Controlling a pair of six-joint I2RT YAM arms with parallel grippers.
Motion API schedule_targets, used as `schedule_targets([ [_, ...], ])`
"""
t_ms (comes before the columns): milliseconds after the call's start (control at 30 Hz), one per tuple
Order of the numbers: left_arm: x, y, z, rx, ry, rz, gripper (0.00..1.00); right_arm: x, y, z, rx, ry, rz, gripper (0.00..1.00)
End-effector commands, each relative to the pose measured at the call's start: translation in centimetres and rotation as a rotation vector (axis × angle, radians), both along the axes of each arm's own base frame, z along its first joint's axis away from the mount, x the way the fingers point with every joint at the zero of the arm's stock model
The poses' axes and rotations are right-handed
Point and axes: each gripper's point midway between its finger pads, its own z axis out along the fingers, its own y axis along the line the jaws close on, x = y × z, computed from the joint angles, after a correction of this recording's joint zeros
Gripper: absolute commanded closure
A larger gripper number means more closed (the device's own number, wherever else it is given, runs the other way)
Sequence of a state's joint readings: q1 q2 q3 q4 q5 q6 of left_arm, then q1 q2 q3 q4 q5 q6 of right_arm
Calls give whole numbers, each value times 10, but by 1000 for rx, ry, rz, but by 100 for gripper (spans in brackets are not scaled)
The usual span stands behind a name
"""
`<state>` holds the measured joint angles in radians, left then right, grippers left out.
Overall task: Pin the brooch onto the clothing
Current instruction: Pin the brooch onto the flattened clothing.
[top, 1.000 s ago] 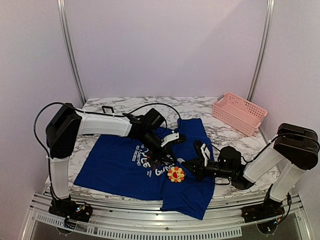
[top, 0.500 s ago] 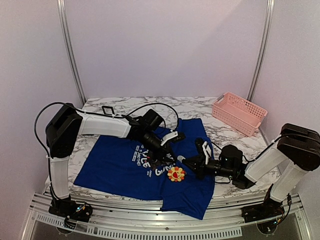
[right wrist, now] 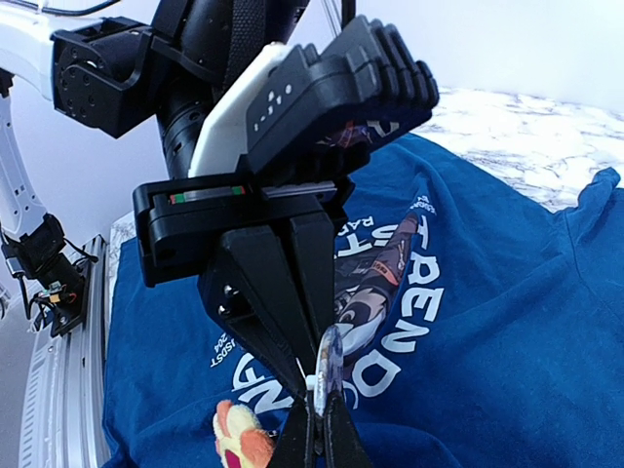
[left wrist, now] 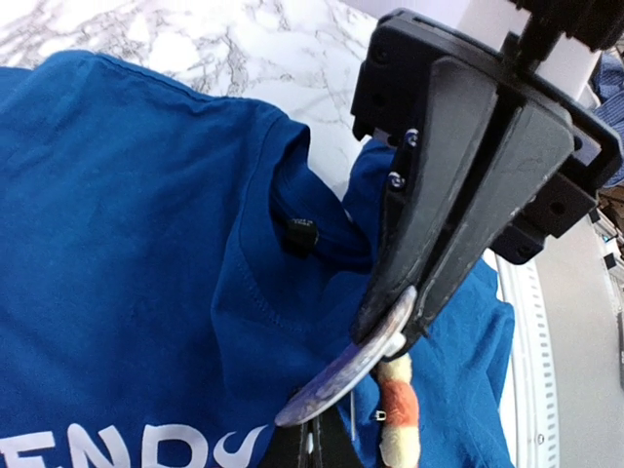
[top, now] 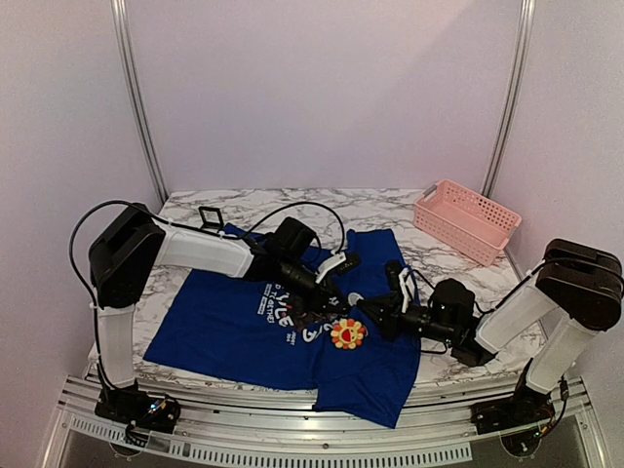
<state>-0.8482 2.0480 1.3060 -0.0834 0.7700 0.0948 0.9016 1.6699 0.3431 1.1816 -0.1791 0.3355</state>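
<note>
The clothing [top: 224, 322] is a blue T-shirt lying flat on the marble table, print up [right wrist: 390, 292]. The brooch [top: 346, 333], a yellow, orange and red flower, hangs just above its chest. In the left wrist view my left gripper [left wrist: 400, 327] is shut on a thin purplish disc [left wrist: 341, 375] at the brooch's back, with a bare pin and plush petals [left wrist: 398, 429] below it. My right gripper [right wrist: 322, 434] meets it from the opposite side and is shut on the same disc's edge [right wrist: 331, 366]. The shirt's collar [left wrist: 292, 224] lies behind the fingers.
A pink slotted basket [top: 466, 219] stands at the back right. A small black square box [top: 210, 214] sits on the table [top: 390, 210] behind the shirt. One of the shirt's sleeves hangs over the near edge [top: 361, 400].
Both grippers and the brooch have shifted slightly up and to the right over the shirt's print. Both grips stay shut.
</note>
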Motion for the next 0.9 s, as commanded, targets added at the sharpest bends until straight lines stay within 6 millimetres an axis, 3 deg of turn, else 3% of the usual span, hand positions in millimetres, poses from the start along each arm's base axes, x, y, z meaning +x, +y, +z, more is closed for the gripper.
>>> schedule_targets([
  [0,20,-41,63,-257,-230,19,100,-50,43,71,229,-117,312,100],
  [233,20,-31,57,-213,-233,22,100,-50,36,68,236,-98,286,100],
  [333,20,-18,51,-164,-249,-5,88,-49,25,67,246,-97,267,100],
  [467,11,4,40,-92,-290,-126,58,-44,21,59,198,-94,251,100],
  [533,5,14,38,-65,-313,-195,49,-42,19,56,177,-95,243,100],
  [767,-24,58,36,-10,-340,-497,40,-37,8,43,128,-75,262,100],
  [867,-28,66,43,-18,-334,-552,39,-32,5,41,110,-75,283,100],
])
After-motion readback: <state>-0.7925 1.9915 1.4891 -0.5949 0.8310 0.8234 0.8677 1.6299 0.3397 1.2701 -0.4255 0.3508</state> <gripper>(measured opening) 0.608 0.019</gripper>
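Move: The round brooch is already held by both hands: its middle is about 2 cm to the right, 1 cm ahead and 1 cm above the left hand, and about 1 cm ahead, 1 cm left and 1 cm above the right. The flower brooch lies on the blue cloth some 4 cm back, 1 cm right and 4 cm below the left hand. The panda print is roughly 8 cm left, 3 cm ahead and 5 cm below that same hand. After barely shifting, the left fingers let go of the round brooch and spread past halfway, the hand backing off about 4 cm up and 4 cm left while it turns some 30 degrees, largely clockwise and partly a roll. The right fingers stay shut on the brooch throughout, easing forward slightly before carrying it up and back about 3.5 cm each way, with a slight counter-clockwise turn. ##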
